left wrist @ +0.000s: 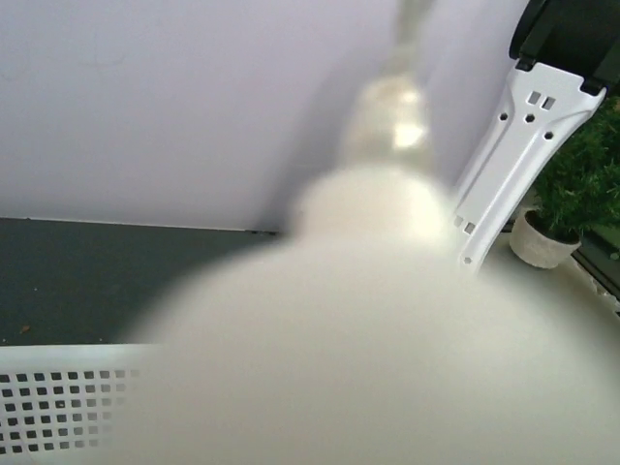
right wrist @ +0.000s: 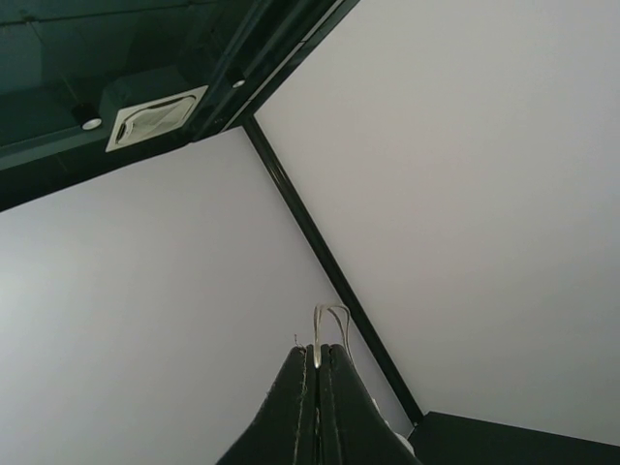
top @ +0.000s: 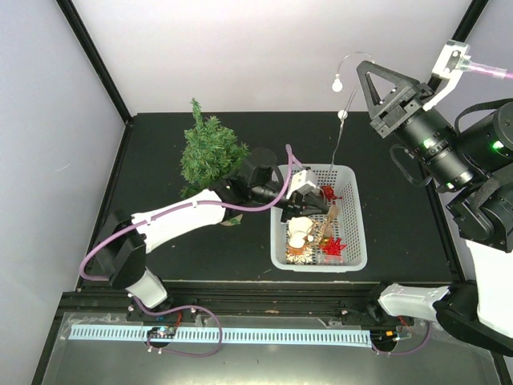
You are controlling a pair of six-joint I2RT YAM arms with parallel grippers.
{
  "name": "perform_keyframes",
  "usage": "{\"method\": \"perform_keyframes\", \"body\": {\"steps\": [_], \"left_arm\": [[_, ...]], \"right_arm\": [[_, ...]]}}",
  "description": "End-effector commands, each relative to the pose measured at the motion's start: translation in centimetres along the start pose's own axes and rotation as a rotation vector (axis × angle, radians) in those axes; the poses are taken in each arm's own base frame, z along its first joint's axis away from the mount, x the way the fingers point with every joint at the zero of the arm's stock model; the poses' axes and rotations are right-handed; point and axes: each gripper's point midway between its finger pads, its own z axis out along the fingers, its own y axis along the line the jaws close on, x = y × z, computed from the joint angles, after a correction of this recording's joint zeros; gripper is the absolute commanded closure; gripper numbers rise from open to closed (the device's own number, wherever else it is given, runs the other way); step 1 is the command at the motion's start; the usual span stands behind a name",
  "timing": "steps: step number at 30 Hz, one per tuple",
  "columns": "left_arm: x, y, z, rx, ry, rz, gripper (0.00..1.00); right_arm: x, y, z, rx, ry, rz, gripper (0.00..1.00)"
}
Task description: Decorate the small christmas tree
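The small christmas tree [top: 210, 152] stands upright at the back left of the black table, its base hidden behind my left arm. My left gripper [top: 311, 197] is held high above the white basket [top: 357, 210], which holds a red ornament [top: 329, 192]. A blurred white thing [left wrist: 368, 329] fills the left wrist view and hides the fingers; I cannot tell what they grip. My right gripper [top: 363, 69] [right wrist: 318, 349] is raised high and shut on a thin light wire [right wrist: 330, 312]. That wire [top: 343, 128], with small white bulbs [top: 337, 83], hangs down to the basket.
The basket [left wrist: 58, 407] also holds a white ornament [top: 300, 233], brown pieces and another red one [top: 335, 245]. A white arm strut [left wrist: 513, 145] and green foliage over a pale round base [left wrist: 542, 237] show at the left wrist view's right. Black frame posts edge the table.
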Motion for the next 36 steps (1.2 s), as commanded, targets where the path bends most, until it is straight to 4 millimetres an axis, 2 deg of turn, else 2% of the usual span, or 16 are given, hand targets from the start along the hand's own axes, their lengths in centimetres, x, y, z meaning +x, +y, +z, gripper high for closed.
{"method": "perform_keyframes", "body": {"steps": [1, 6, 10, 16, 25, 29, 30, 36], "left_arm": [[-1.6, -0.4, 0.0, -0.005, 0.001, 0.058, 0.98], [-3.5, -0.7, -2.8, -0.129, 0.033, 0.179, 0.98], [-6.8, -0.2, -6.5, -0.293, 0.019, 0.263, 0.98], [-13.1, -0.8, -12.3, -0.441, -0.046, 0.383, 0.98], [-20.5, -5.3, -16.6, -0.518, -0.136, 0.524, 0.99], [-23.1, -7.3, -18.2, -0.539, -0.177, 0.562, 0.98], [-23.9, -8.9, -19.2, -0.548, -0.203, 0.586, 0.99], [-25.2, -12.2, -21.7, -0.577, -0.239, 0.620, 0.98]], "right_arm": [[-0.9, 0.1, -0.7, 0.002, -0.034, -0.001, 0.99], [-1.4, -0.6, -1.7, 0.051, -0.052, -0.034, 0.99], [-1.3, -1.4, -2.5, 0.090, -0.055, -0.047, 0.99], [-0.7, -2.5, -3.6, 0.138, -0.048, -0.064, 0.99], [-1.0, -2.7, -4.9, 0.158, -0.059, -0.079, 0.99], [-0.7, -2.8, -4.7, 0.155, -0.050, -0.077, 0.99], [-0.7, -2.7, -4.7, 0.153, -0.047, -0.076, 0.99], [-0.4, -2.5, -4.3, 0.141, -0.033, -0.079, 0.99]]}}
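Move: The left hand, shut on the light string over the basket, has the christmas tree some 24 cm to its left and 10 cm ahead; the tree's middle is roughly level with it. The basket's centre is about 4 cm ahead and 13 cm below, and the red star lies in it 3 cm to the right and 15 cm below. From the right hand, holding the string's other end high up, the tree is about 25 cm left, 8 cm ahead and 35 cm lower. Upward and left, slowly at first and then fast, the left hand lifts its pinched part of the light string about 28 cm out from over the basket towards the top of the tree, bulging a little forward before coming back, while the fingers swing round from pointing right to point more forward and upward. The right hand keeps its pinch and eases about 5 cm right, turning slightly clockwise. ##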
